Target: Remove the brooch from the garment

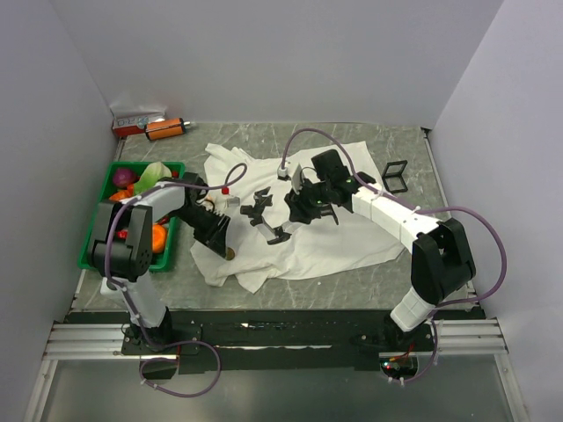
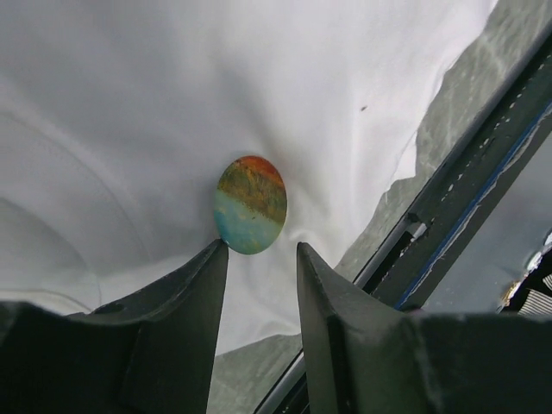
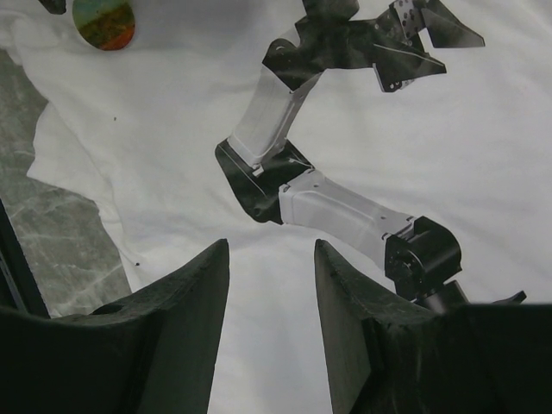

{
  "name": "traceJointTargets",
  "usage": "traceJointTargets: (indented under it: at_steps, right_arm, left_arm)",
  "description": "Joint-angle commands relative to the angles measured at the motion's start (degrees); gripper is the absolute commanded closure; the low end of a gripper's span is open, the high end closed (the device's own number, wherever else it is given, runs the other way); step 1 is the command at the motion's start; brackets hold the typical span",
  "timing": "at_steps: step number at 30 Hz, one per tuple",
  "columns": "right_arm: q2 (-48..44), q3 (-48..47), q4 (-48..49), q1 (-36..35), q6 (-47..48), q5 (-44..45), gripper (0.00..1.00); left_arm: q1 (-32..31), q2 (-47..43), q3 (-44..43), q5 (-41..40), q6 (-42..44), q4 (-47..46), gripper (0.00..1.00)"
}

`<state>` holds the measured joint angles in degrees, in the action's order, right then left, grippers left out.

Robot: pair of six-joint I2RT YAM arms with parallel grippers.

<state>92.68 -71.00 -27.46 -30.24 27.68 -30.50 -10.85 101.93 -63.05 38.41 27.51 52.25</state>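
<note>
The brooch [image 2: 251, 204] is a small oval disc, orange at one end and teal at the other. It sits on the white garment [image 2: 129, 103] near the cloth's front edge. My left gripper [image 2: 259, 246] is open just short of it, and the left fingertip [image 2: 217, 252] meets the brooch's rim. From above, the brooch [image 1: 230, 253] shows as a small brown dot right at my left gripper [image 1: 223, 241]. My right gripper [image 3: 272, 246] hangs open over bare cloth at the middle of the garment [image 1: 334, 237]. It holds nothing, and the brooch [image 3: 103, 23] lies far off at the upper left.
A black-and-white robot-arm print [image 1: 264, 217] marks the garment's middle. A green basket [image 1: 92, 249] of fruit stands at the left. An orange-and-black cylinder [image 1: 165, 128] and a small box [image 1: 134, 119] lie at the back left, and a black frame [image 1: 396, 176] at the right. The table's front rail [image 2: 448, 207] runs near the brooch.
</note>
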Motion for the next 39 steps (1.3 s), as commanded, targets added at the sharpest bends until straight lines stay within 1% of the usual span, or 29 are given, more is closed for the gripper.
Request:
traceJointTargets:
  at_steps: [1,7,14,15,17,18,19,21,22,23,24,25,32,33,36,37,38,39]
  right_arm:
    - [-1.6,0.4,1.3,-0.4,-0.3,0.5,0.49]
    - [-2.2,1.1,1.5,-0.5,-0.3,1.0,0.48]
    - [-2.4,1.7,1.7,-0.6,-1.0,1.1,0.49]
    - [-2.3,1.7,1.9,-0.6,-1.6,1.3,0.49]
    - [-2.1,1.7,3.2,-0.6,-4.4,2.0,0.49]
    - [-1.5,1.6,3.5,-0.6,-5.4,2.6,0.49]
    - [-1.3,1.4,3.6,-0.6,-6.8,3.2,0.49]
    - [-0.8,1.3,4.6,-0.6,-8.3,4.2,0.50]
    - [-0.7,1.0,4.9,-0.7,-9.3,4.7,0.50]
    - [-0.6,0.5,5.0,-0.6,-9.7,5.4,0.50]
    - [-0.1,0.4,5.4,-0.5,-10.1,5.6,0.50]
    - [0.0,0.2,5.7,-0.6,-10.7,6.0,0.50]
    - [0.7,0.3,7.2,-0.6,-13.0,7.0,0.51]
    - [0.7,0.4,7.3,-0.5,-13.2,7.0,0.51]
    - [0.2,1.2,7.7,-0.6,-13.9,7.9,0.51]
    - [0.0,1.5,7.7,-0.5,-14.1,8.3,0.51]
    - [-0.2,2.0,7.7,-0.5,-14.2,9.0,0.51]
    - [-0.8,2.2,7.5,-0.5,-14.3,9.2,0.51]
  left_arm:
    - [-0.7,1.3,-3.7,5.2,2.9,3.0,0.58]
    - [-1.6,4.0,-5.9,6.4,4.0,4.6,0.60]
    - [-3.4,5.1,-7.3,8.3,2.8,4.0,0.69]
    - [-3.7,5.2,-7.3,8.8,2.5,3.8,0.72]
    - [-4.3,4.9,-6.7,7.9,-0.3,2.1,0.76]
    - [-5.0,4.4,-6.5,7.4,-1.5,1.1,0.80]
    - [-5.5,2.9,-5.9,5.7,-4.7,0.1,0.82]
    - [-6.1,1.0,-5.0,3.3,-9.0,-4.6,0.88]
    - [-6.2,-1.1,-4.1,0.4,-13.9,-6.1,0.90]
    - [-6.4,-1.9,-3.9,-0.6,-15.9,-8.4,0.92]
    - [-6.5,-2.6,-4.0,-1.9,-17.7,-9.0,0.97]
    - [-6.6,-3.5,-4.3,-3.3,-20.6,-9.4,0.99]
    - [-8.4,-4.8,-7.9,-18.0,-27.1,-10.3,0.99]
    - [-9.4,-4.9,-8.5,-21.7,-29.2,-10.6,0.99]
    - [-12.6,-3.2,-9.4,-26.9,-31.9,-11.3,0.99]
    - [-13.4,-2.3,-9.6,-26.9,-33.1,-11.6,0.98]
    - [-14.4,-1.7,-9.9,-26.7,-33.6,-11.7,0.93]
    - [-16.4,-1.4,-10.4,-26.6,-34.0,-11.7,0.83]
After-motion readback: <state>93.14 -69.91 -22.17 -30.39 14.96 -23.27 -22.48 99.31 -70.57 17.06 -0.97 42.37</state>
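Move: The brooch lies on the garment about 4 cm to the right of the left fingertips, 1 cm back and 2 cm lower. The printed robot arm's middle is some 16 cm to the left hand's right and 6 cm ahead; the green basket's middle is about 20 cm to its left and 7 cm ahead. From the right hand, the brooch is roughly 17 cm left, 8 cm back and 11 cm below. The left hand slides about 4 cm to its right, almost level and low over the cloth, its part-open fingers closing until they pinch the brooch by its rim; with that grip kept, it turns and carries the brooch some 5 cm forward and 2 cm up, towards the printed robot arm, the wrist swinging counter-clockwise and its left side rising. The right hand, still empty and part-open above the garment, eases 2 cm forward and turns about 15 degrees clockwise. ##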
